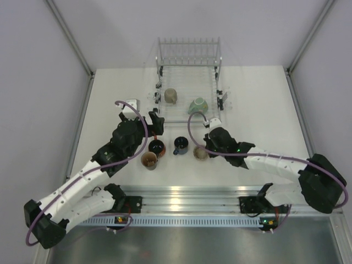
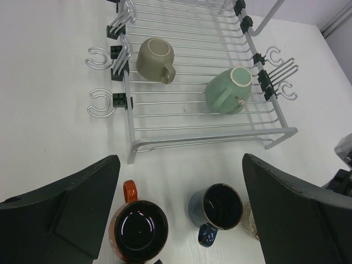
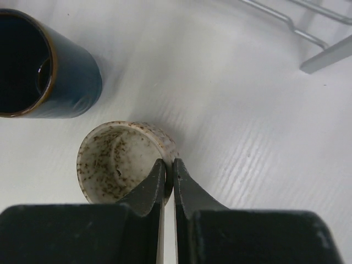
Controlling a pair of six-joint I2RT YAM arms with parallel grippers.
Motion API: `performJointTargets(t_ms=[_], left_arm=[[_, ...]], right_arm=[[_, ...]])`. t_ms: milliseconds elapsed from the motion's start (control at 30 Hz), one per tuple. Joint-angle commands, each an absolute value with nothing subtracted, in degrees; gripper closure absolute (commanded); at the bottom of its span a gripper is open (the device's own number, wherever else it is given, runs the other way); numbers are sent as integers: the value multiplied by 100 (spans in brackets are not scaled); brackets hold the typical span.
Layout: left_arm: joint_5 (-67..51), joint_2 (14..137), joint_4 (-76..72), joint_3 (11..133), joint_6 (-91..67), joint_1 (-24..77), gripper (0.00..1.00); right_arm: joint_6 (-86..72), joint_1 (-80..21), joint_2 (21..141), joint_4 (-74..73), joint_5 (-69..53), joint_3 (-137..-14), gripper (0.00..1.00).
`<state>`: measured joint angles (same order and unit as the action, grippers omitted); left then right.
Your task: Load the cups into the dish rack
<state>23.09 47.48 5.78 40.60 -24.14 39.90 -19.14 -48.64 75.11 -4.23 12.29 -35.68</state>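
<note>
My right gripper [image 3: 169,166] is shut on the rim of a speckled beige cup [image 3: 113,159] that stands upright on the table, one finger inside and one outside. A dark blue cup [image 3: 49,69] stands just to its left. My left gripper [image 2: 180,168] hangs open above an orange-brown cup [image 2: 137,231] with a black inside and the dark blue cup [image 2: 220,208], gripping nothing. The dish rack [image 2: 165,140] holds a beige cup [image 2: 155,59] and a mint-green cup [image 2: 226,91], both upside down. In the top view the right gripper [image 1: 203,146] is at the speckled cup [image 1: 201,153].
A brownish cup [image 1: 149,160] stands in front of the orange-brown cup [image 1: 157,146]. The rack [image 1: 215,82] has upright tines at its far end and wire hooks along its sides. Grey walls close in the table on the left, right and back.
</note>
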Motion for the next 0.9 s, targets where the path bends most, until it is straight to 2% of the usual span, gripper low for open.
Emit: performJointTargets(t_ms=[0, 300, 500, 733, 867], left_arm=[[2417, 4606, 685, 4447, -2461, 3999, 1], [2268, 4500, 835, 4922, -2514, 3990, 1], [1785, 4614, 748, 5124, -2593, 3955, 1], [354, 4781, -147, 4993, -3145, 3587, 1], [-1113, 4912, -1184, 4642, -3813, 3121, 1]], right_arm=[[-1793, -4922, 6725, -922, 1730, -3770, 100], [-1565, -4887, 5037, -2354, 2434, -4411, 100], [-1442, -4843, 4299, -2716, 2645, -4868, 100], [-1275, -4746, 4104, -2383, 2479, -5098, 100], [-1414, -4571, 4166, -1866, 1935, -5045, 100]])
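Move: My right hand already has the speckled cup pinched by its rim, low over the table. From this hand the dish rack's front rail has its middle about 14 cm ahead and 7 cm left, the green cup in the rack stands some 21 cm ahead and 3 cm left, and the blue cup 2 cm ahead and 11 cm left, all near hand height. From my empty left hand the speckled cup is about 17 cm right, 5 cm back and 21 cm below. I lift the speckled cup with my right hand, fast and steep, about 20 cm up while swinging some 8 cm right, away from the blue cup; the fingers stay shut on the rim, their tips tilting upward by 20-odd degrees, and the hand slows to a stop. My left hand, fingers still wide open, rises about 8 cm, then also drifts right, rolling its left side down and turning clockwise. ##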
